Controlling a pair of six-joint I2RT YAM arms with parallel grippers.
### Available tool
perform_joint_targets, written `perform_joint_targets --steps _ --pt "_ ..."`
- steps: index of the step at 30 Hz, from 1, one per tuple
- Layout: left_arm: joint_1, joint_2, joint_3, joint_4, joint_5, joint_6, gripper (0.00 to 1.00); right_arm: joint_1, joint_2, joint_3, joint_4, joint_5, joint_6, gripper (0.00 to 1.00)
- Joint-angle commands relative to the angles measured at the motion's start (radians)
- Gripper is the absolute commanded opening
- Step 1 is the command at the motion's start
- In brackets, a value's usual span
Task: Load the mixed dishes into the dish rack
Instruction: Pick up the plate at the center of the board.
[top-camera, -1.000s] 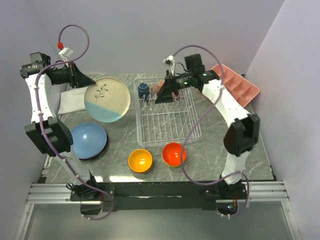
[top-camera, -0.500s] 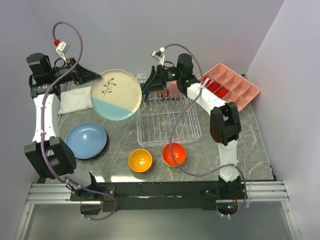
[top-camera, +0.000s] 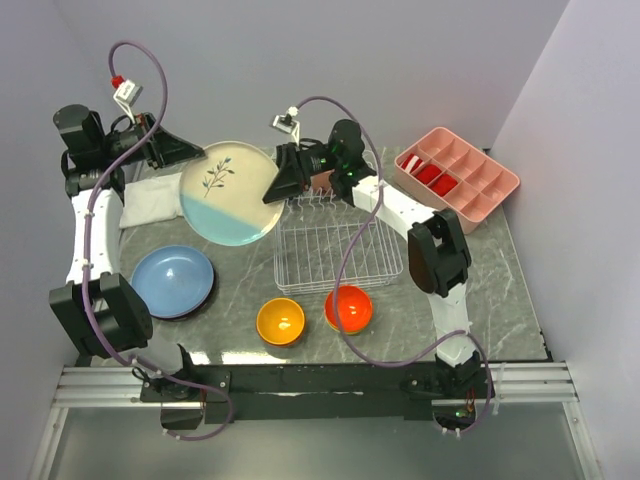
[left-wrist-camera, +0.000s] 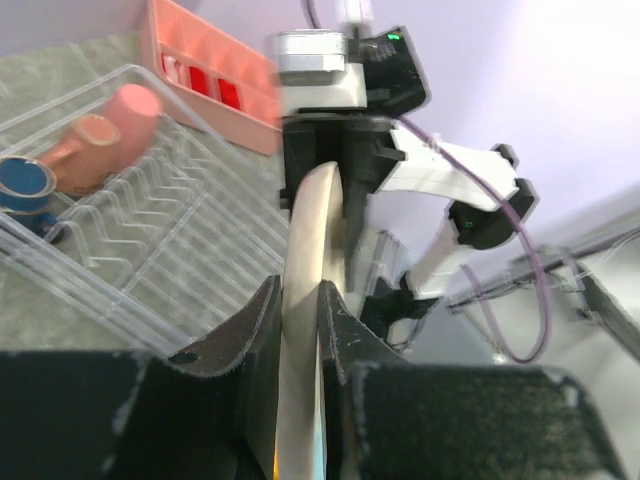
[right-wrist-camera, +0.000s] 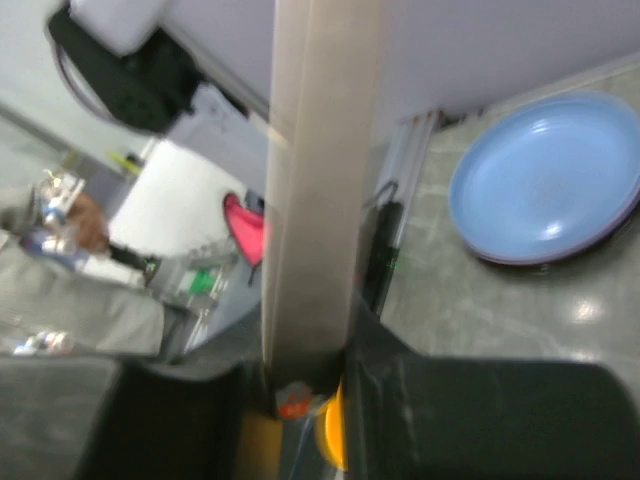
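Note:
The cream plate with a leaf sprig (top-camera: 232, 192) hangs in the air left of the dish rack (top-camera: 335, 250), face toward the top camera. My left gripper (top-camera: 190, 155) is shut on its left rim; in the left wrist view the plate's edge (left-wrist-camera: 310, 230) stands between the jaws of the left gripper (left-wrist-camera: 300, 310). My right gripper (top-camera: 272, 190) reaches across and clamps the opposite rim, the plate's edge (right-wrist-camera: 315, 180) filling its jaws. A navy cup (left-wrist-camera: 25, 180) and a pink cup (left-wrist-camera: 100, 135) lie in the rack. A blue plate (top-camera: 172, 282), orange-yellow bowl (top-camera: 280, 321) and red-orange bowl (top-camera: 348, 308) rest on the table.
A pink compartment tray (top-camera: 458, 177) sits at the back right. A white folded cloth (top-camera: 150, 203) lies at the back left under the left arm. The right arm stretches over the rack's far end.
The left arm has carried the plate up and toward the rack. The right arm has swung left from the rack's back to the plate's right rim, and its jaws have closed in.

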Motion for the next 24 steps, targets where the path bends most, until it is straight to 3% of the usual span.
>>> perform_joint_targets --steps 1,2,5,7,8,10,11,12,14,15,17,18,21,24 --pt "-0.004 -0.026 -0.008 0.067 0.129 -0.085 0.01 -0.012 -0.030 0.022 -0.064 0.026 -0.056 0.08" --pt "-0.004 -0.024 -0.011 0.056 0.125 -0.076 0.01 -0.012 -0.033 0.029 -0.094 0.030 -0.067 0.01" --pt "-0.006 -0.015 -0.014 0.041 0.117 -0.059 0.01 -0.014 -0.043 0.061 -0.212 0.055 -0.119 0.00" --pt "-0.006 -0.004 -0.028 0.027 0.103 -0.036 0.18 -0.021 -0.058 0.081 -0.300 0.082 -0.202 0.00" --pt "-0.004 -0.001 -0.032 -0.016 0.094 0.029 0.31 -0.030 -0.066 0.118 -0.473 0.102 -0.258 0.00" --pt "0.002 0.011 -0.028 -0.109 0.025 0.137 0.47 -0.047 -0.101 0.163 -0.676 0.145 -0.486 0.00" --pt "0.003 0.020 0.018 -0.266 -0.024 0.303 0.57 -0.056 -0.113 0.221 -0.907 0.240 -0.569 0.00" --pt "0.003 0.034 0.056 -0.363 -0.112 0.403 0.59 -0.078 -0.125 0.247 -1.005 0.285 -0.722 0.00" --pt "-0.007 0.084 0.145 -0.543 -0.229 0.594 0.62 -0.101 -0.185 0.278 -1.204 0.456 -0.829 0.00" --pt "-0.010 0.095 0.159 -0.560 -0.377 0.608 0.63 -0.121 -0.211 0.278 -1.252 0.539 -0.908 0.00" --pt "-0.012 0.111 0.144 -0.519 -0.472 0.601 0.66 -0.141 -0.283 0.238 -1.337 0.628 -0.979 0.00" --pt "-0.014 0.105 0.128 -0.490 -0.525 0.593 0.67 -0.146 -0.300 0.233 -1.369 0.775 -1.042 0.00" --pt "-0.026 0.098 0.077 -0.420 -0.633 0.633 0.67 -0.162 -0.381 0.177 -1.425 1.028 -1.113 0.00" --pt "-0.034 0.095 0.035 -0.360 -0.728 0.610 0.67 -0.187 -0.406 0.216 -1.513 1.136 -1.110 0.00"
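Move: The plate already hangs upright in the left fingers, its centre about 7 cm right, 5 cm back and 7 cm below that hand. The right fingers straddle its right rim, still ajar, its centre some 8 cm to their left. Well below the right hand, the rack's middle lies about 12 cm ahead and 14 cm right, the blue mug 19 cm straight ahead, and the yellow bowl 13 cm straight back. Forward and to the right, about 12 cm each way, the right hand carries the plate off towards the rack once its fingers have shut on the rim, turning clockwise some 50 degrees, the rightward part coming late. The left hand first keeps its hold, then opens and lets go, moving forward and down about 9 cm each, a little left, and turning counter-clockwise. ##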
